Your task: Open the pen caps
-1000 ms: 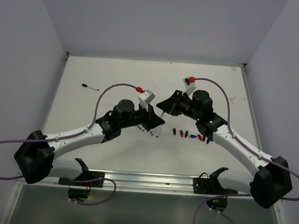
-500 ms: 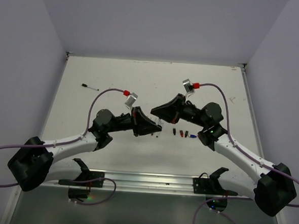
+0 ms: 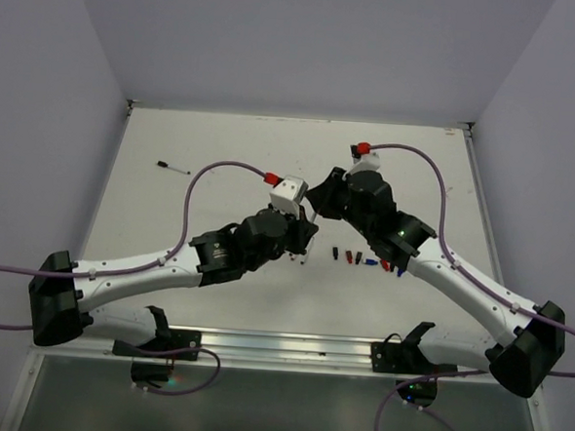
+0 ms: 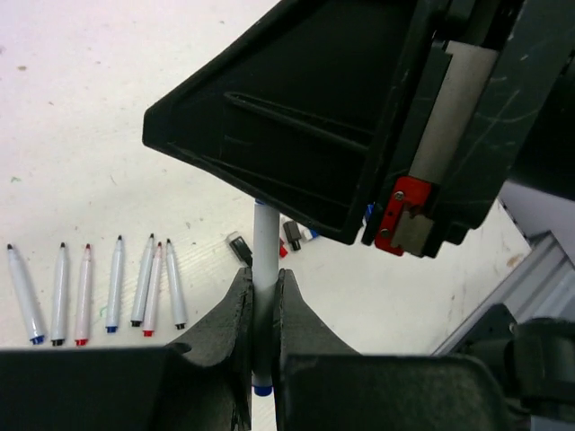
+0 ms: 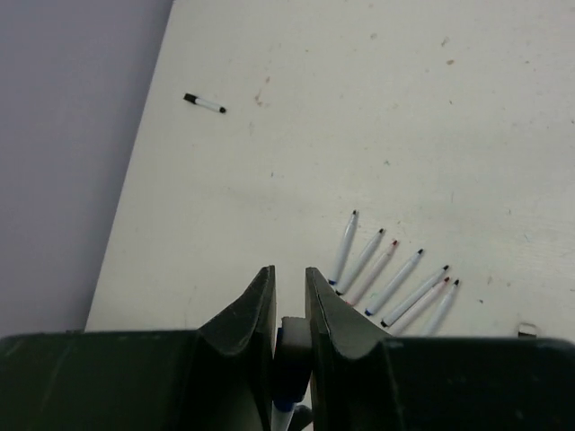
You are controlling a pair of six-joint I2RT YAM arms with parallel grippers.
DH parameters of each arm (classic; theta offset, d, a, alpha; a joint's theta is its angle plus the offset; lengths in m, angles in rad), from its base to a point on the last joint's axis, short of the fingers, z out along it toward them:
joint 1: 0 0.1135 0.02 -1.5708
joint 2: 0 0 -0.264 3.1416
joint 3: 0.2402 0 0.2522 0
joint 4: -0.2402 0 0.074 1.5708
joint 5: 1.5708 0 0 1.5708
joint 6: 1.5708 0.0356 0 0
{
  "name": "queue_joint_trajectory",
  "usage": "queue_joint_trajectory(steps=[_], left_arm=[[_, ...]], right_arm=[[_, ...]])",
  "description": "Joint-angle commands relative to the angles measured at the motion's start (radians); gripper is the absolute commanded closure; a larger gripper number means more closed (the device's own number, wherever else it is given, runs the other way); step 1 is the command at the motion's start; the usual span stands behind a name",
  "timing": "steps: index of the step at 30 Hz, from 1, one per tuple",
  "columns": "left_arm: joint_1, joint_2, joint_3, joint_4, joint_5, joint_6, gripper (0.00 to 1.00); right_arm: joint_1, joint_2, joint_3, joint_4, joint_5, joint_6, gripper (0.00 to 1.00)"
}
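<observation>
My left gripper [image 4: 262, 301] is shut on a white pen [image 4: 265, 242] with a blue end and holds it above the table. The pen's far end runs up into my right gripper [image 4: 269, 193]. In the right wrist view my right gripper [image 5: 289, 292] is shut on the pen's dark blue cap [image 5: 293, 346], with the white barrel showing just below it. In the top view the two grippers, left [image 3: 304, 226] and right [image 3: 319, 206], meet tip to tip at mid-table. Several uncapped pens [image 4: 108, 287] lie in a row. Loose caps [image 3: 359, 258] lie right of them.
A lone pen with a black cap [image 3: 173, 167] lies far left on the table; it also shows in the right wrist view [image 5: 205, 104]. Purple cables with red connectors [image 3: 268, 177] arch over both wrists. A metal rail [image 3: 279, 347] runs along the near edge.
Both wrists have lifted and turned, and the left gripper has stayed in nearly the same place. The two grippers stand tip to tip again with the pen between them.
</observation>
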State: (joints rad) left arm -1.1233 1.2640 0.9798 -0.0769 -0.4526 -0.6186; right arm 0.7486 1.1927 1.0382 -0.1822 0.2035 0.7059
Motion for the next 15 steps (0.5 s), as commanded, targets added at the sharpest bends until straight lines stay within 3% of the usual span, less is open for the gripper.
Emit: queue_joint_trajectory(steps=[1,2,3,7,10,11,12,15], left_arm=[[0.042,-0.135,-0.084,0.142,0.182,0.155,1.00],[0.046,-0.152,-0.126,0.238,0.257,0.154,1.00],[0.062,-0.166,-0.147,0.284,0.417,0.140,1.00],[0.144,-0.176,-0.185,0.379,0.641,0.086,1.00],[0.207,-0.207,-0.288,0.605,0.888,-0.033,1.00],[0.221,-0.212,-0.358,0.784,0.940,-0.080,1.00],[0.238,-0.210,-0.397,0.899,1.053,-0.137,1.00],[0.289,-0.160,-0.519,1.341,1.147,-0.475,1.00]], right_arm=[[-0.038,-0.001,0.034,-0.145,0.367,-0.121,1.00],[-0.038,0.002,0.028,-0.137,0.344,-0.120,1.00],[-0.038,0.005,0.023,-0.122,0.341,-0.117,1.00],[-0.052,0.002,-0.027,-0.012,0.193,-0.108,1.00],[-0.133,-0.043,-0.146,0.206,-0.085,-0.025,1.00],[-0.165,-0.053,-0.183,0.275,-0.186,0.006,1.00],[-0.236,-0.065,-0.225,0.456,-0.342,0.044,1.00],[-0.328,-0.084,-0.354,0.796,-0.504,0.187,1.00]])
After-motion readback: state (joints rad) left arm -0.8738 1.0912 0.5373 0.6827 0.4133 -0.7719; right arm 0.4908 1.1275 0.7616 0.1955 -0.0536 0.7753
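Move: My left fingers already hold the blue pen's body; its cap is about 7 cm ahead of them, 2 cm to the right and 3 cm higher. That cap sits right between my right fingers, already pinched. On the table some 24 cm below my right hand, the nearest black cap lies 6 cm to its right and 2 cm back, and the nearest uncapped pen 2 cm to its left and 2 cm back. I keep both grips and pull pen and cap apart: my left hand draws the body back about 7 cm, easing at first then fast, finally rising 3 cm, while it turns clockwise some 35 degrees and rolls its left side down. My right hand nearly holds still, then carries the cap away, 4 to 5 cm right and 3 cm forward, sinking slightly. ##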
